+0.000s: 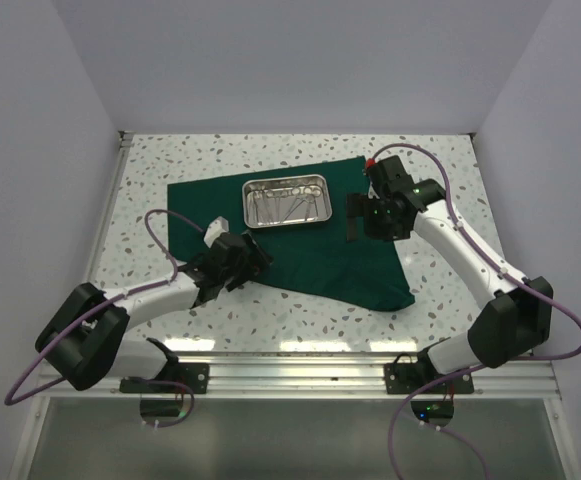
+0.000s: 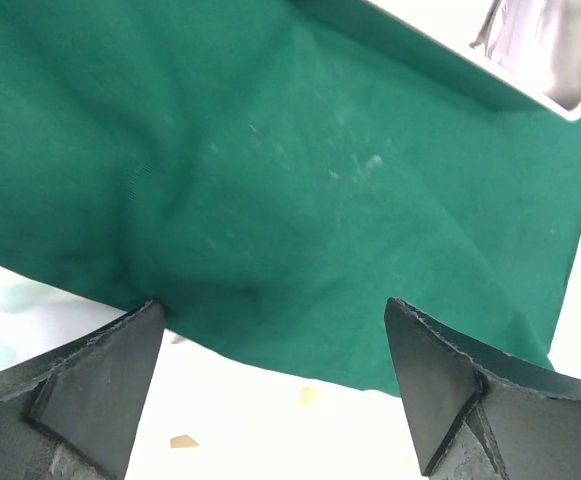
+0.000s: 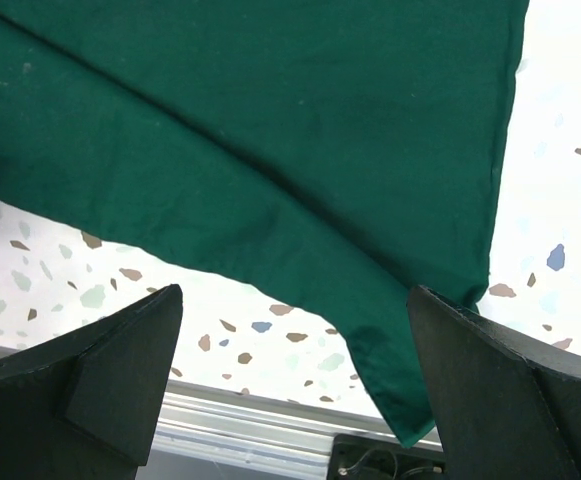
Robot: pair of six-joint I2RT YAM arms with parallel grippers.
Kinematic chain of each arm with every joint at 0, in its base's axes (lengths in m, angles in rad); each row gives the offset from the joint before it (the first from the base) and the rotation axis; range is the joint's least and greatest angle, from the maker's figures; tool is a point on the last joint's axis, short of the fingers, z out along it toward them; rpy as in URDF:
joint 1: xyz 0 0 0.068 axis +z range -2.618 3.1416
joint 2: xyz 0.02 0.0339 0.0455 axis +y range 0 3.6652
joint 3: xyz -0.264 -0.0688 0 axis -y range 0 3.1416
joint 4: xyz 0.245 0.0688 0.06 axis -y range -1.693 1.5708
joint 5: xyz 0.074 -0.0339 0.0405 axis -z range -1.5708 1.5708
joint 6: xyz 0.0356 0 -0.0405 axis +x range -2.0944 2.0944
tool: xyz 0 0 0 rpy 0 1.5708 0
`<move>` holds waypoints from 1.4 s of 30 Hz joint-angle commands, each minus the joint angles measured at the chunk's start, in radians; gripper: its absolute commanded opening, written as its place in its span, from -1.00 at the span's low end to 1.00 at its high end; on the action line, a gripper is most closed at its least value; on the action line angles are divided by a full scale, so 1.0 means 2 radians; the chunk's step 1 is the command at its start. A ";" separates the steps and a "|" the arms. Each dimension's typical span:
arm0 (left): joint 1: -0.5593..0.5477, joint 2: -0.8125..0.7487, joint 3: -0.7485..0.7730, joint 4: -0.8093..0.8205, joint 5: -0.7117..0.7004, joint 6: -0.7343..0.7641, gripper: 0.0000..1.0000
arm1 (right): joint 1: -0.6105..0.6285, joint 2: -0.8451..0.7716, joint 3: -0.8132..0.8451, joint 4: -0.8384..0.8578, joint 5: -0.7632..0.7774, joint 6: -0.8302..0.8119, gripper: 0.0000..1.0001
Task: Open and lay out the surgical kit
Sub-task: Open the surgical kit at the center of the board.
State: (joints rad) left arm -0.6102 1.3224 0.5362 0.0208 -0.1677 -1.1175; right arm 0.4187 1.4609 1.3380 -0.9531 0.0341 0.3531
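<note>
The dark green cloth (image 1: 340,255) lies spread on the speckled table, its near right corner pointing at the front edge. A shiny steel tray (image 1: 284,179) sits on its far part, with several small steel instruments (image 1: 288,204) lying inside. My left gripper (image 1: 242,262) hovers open over the cloth's near left edge. In the left wrist view, cloth (image 2: 270,180) and a tray corner (image 2: 535,70) lie beyond the left gripper (image 2: 275,335), nothing between its fingers. My right gripper (image 1: 365,222) is open above the cloth's right side. The right gripper (image 3: 295,305) looks down on the cloth corner (image 3: 270,120), empty.
An aluminium rail (image 1: 300,365) runs along the table's near edge and also shows under the right gripper as the rail (image 3: 250,430). White walls close in the back and both sides. Bare speckled table (image 1: 440,270) lies right of the cloth.
</note>
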 commanded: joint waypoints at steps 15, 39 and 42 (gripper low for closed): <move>-0.119 0.054 0.039 -0.073 -0.089 -0.181 0.78 | 0.000 -0.038 -0.035 -0.001 -0.011 -0.012 0.97; -0.119 0.103 0.158 -0.190 -0.147 -0.150 -1.00 | 0.004 -0.038 -0.035 0.005 -0.003 -0.014 0.97; -0.129 0.087 0.198 -0.266 -0.158 -0.173 -1.00 | 0.004 -0.038 -0.033 0.006 -0.002 -0.015 0.97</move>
State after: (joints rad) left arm -0.8558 1.5517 0.8452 -0.3416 -0.4084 -1.4364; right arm 0.4206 1.4113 1.2678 -0.9508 0.0338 0.3458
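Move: The cloth's near edge, where the left fingers will pinch it, lies about 5 cm to the left hand's right, 2 cm back and 3 cm below. From that hand the steel tray's middle is some 16 cm ahead, 6 cm right and 2 cm down; the cloth's near right corner is roughly 30 cm right, 7 cm back and 3 cm down. From the right hand, the pinch spot is about 16 cm left, 4 cm back and 15 cm below. The green cloth's near edge is newly pinched between the left fingertips: the open left hand slides about 5 cm right along it, first drifting back some 3 cm and then partly forward again, sinks onto it and shuts fully. It then rises about 2 cm with the cloth held, having turned slightly counter-clockwise and tipped down. ##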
